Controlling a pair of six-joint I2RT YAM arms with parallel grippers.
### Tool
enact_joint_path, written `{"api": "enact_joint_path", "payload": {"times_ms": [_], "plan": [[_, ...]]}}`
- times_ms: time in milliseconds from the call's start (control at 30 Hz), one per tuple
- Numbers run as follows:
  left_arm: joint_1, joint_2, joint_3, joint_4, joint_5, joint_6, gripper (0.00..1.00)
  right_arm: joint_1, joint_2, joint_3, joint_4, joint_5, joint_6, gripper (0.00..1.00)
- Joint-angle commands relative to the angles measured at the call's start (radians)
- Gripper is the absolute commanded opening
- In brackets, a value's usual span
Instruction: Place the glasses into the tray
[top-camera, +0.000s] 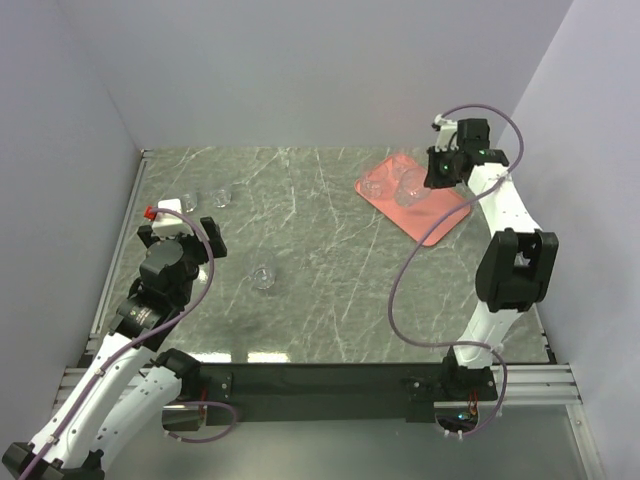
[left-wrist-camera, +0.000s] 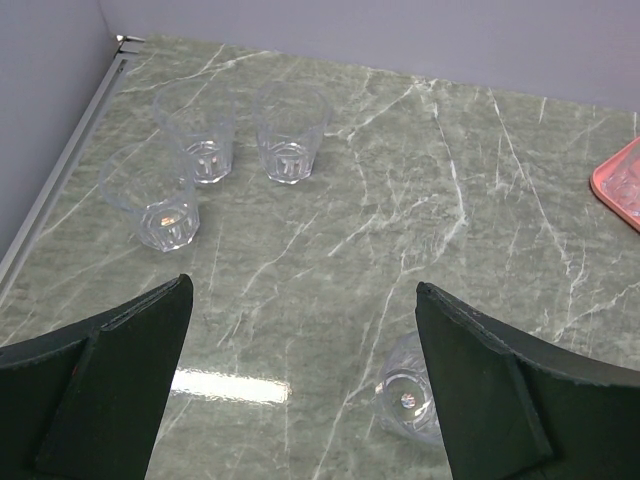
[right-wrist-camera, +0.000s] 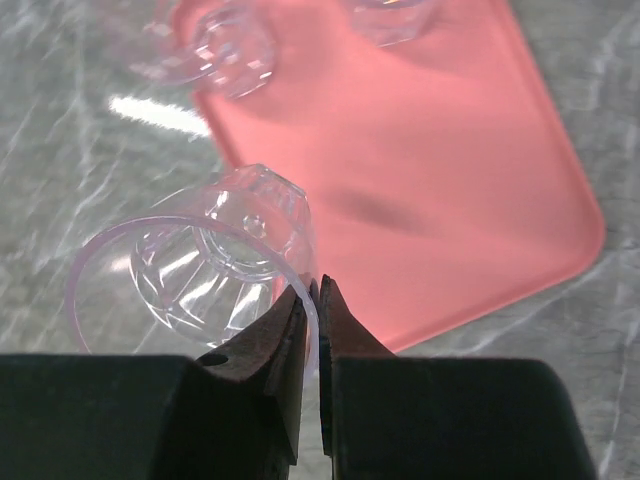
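The salmon-pink tray (top-camera: 430, 225) lies at the back right. My right gripper (right-wrist-camera: 312, 295) is shut on the rim of a clear glass (right-wrist-camera: 200, 270), which hangs tilted over the tray's (right-wrist-camera: 450, 180) near-left edge. Two more glasses (right-wrist-camera: 225, 50) (right-wrist-camera: 390, 15) stand in the tray's far part. From above, the right gripper (top-camera: 440, 170) sits over the tray beside a glass (top-camera: 377, 183). My left gripper (left-wrist-camera: 300, 380) is open above the table with nothing between its fingers. Three glasses (left-wrist-camera: 165, 200) (left-wrist-camera: 200, 135) (left-wrist-camera: 290, 135) stand ahead of it. Another glass (left-wrist-camera: 408, 390) sits by its right finger.
Grey walls close in the marble table on the left, back and right. A metal rail (top-camera: 135, 215) runs along the left edge. From above, the lone glass (top-camera: 263, 275) stands mid-table, right of the left gripper (top-camera: 182, 228). A small white and red item (top-camera: 165, 208) sits at the far end of that gripper.
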Motion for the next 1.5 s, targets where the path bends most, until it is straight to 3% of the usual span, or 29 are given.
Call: {"api": "enact_joint_path", "payload": {"times_ms": [0,600,1333,1400,1467], "plan": [[0.006,-0.003,0.009,0.018,0.016,0.022,0.99,-0.043,0.056,0.086,0.036,0.045,0.1,0.0],[0.01,0.013,0.008,0.016,0.019,0.026,0.99,-0.1,0.352,0.433,0.0,0.256,0.298,0.0],[0.019,0.042,0.011,0.019,0.032,0.031,0.99,-0.1,0.504,0.537,-0.002,0.282,0.295,0.0],[0.022,0.046,0.011,0.019,0.033,0.031,0.99,-0.1,0.509,0.546,-0.004,0.283,0.292,0.03],[0.022,0.048,0.009,0.019,0.035,0.031,0.99,-0.1,0.514,0.548,-0.002,0.288,0.289,0.13]]}}
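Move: The glass, already pinched by its wall in the right hand, is bound for the free spot on the tray about 9 cm ahead of that hand, 5 cm to its right and 17 cm below. Of the two glasses already on the tray, the far glass stands about 13 cm ahead and 2 cm left, the left glass roughly 8 cm ahead and 9 cm left, both some 12 cm lower. From the left hand the spot is about 29 cm ahead, 49 cm right and 25 cm down. The held glass is carried by the right hand about 10 cm forward and nearly as far right, first swinging right and slightly down, then mainly forward, to the free part of the tray beside the far glass. The hand turns some 30 degrees clockwise on the way, then sinks, about 8 cm down in all, the shut fingers keeping their pinch on the wall. ##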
